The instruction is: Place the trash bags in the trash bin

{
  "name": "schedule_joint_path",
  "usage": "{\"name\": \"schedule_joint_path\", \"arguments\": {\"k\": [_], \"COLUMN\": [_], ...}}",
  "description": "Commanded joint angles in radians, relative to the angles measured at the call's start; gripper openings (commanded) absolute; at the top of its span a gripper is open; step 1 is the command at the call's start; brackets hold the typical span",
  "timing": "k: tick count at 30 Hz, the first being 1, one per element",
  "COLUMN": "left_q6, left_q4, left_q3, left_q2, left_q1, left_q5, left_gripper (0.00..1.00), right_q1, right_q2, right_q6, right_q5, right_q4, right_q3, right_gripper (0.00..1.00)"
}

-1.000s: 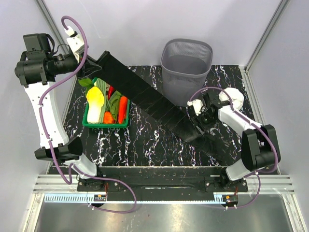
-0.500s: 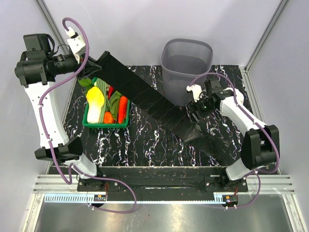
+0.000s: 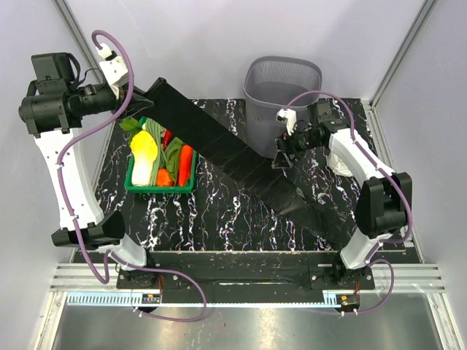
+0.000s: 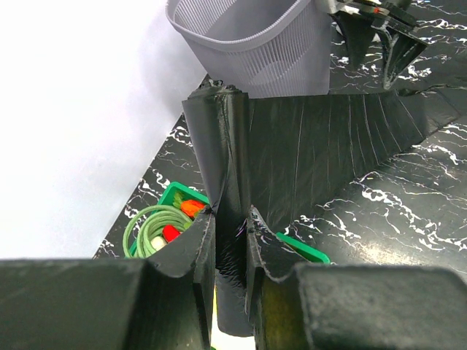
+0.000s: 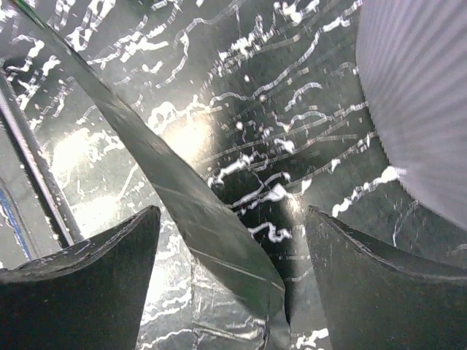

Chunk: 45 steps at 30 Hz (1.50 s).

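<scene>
One long black trash bag (image 3: 226,157) stretches as a band from the upper left, raised over the green crate, down to the table at the lower right. My left gripper (image 3: 139,93) holds its upper end; in the left wrist view that gripper (image 4: 230,219) is shut on the bunched film of the bag (image 4: 314,153). My right gripper (image 3: 281,157) hovers open beside the base of the grey mesh trash bin (image 3: 283,87). In the right wrist view the right gripper (image 5: 232,211) straddles a taut fold of the bag (image 5: 197,211) without touching it, the bin (image 5: 416,95) to its right.
A green crate (image 3: 135,182) of vegetables sits at the left, partly under the raised bag. The black marbled tabletop (image 3: 219,219) lies between white walls on three sides. The right gripper (image 4: 372,44) shows beside the bin (image 4: 255,44) in the left wrist view.
My right gripper has let go of the bag, opened wide and moved up and left toward the bin's base. The left arm has shifted only slightly, keeping its grip.
</scene>
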Motion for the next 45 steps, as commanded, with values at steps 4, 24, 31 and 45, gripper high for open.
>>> {"name": "schedule_joint_path", "arguments": {"k": [4, 24, 31, 45], "left_q6": [0.013, -0.021, -0.038, -0.183], "left_q4": [0.011, 0.06, 0.083, 0.226], "left_q3": [-0.032, -0.098, -0.124, -0.453], "left_q2": [-0.052, -0.098, -0.111, -0.118], "left_q1": [0.006, 0.006, 0.006, -0.22], "left_q5": [0.073, 0.094, 0.094, -0.22], "left_gripper": [0.0, 0.0, 0.0, 0.0], "right_q1": [0.028, 0.223, 0.226, 0.228], "right_q2": [0.064, 0.13, 0.135, 0.043], "right_q6": [-0.017, -0.017, -0.004, 0.012], "right_q5": [-0.182, -0.179, -0.184, -0.018], "right_q4": [0.044, 0.053, 0.053, -0.028], "right_q3": [0.125, 0.174, 0.181, 0.051], "right_gripper": [0.87, 0.76, 0.33, 0.0]}}
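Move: The stretch of the hanging black trash bag that the open right hand goes for lies about 10 cm to its left, 3 cm back and roughly level with it. The trash bin stands some 14 cm straight ahead of the right hand, and the white roll about 22 cm to its right and 7 cm ahead. From the left hand, which already holds the bag's raised end high up, that stretch is some 25 cm to the right, about level fore and aft and 30 cm below. The open right hand sweeps about 10 cm left and some 3 cm back in front of the bin to the slanting bag, turning counter-clockwise by some 15 degrees, then stops and shuts its fingers to pinch the bag partway along. The left hand keeps its grip on the raised end, easing back a little at first, and once the right fingers are shut it drops about 6 cm, swings slightly right towards the right hand and tips downwards. ##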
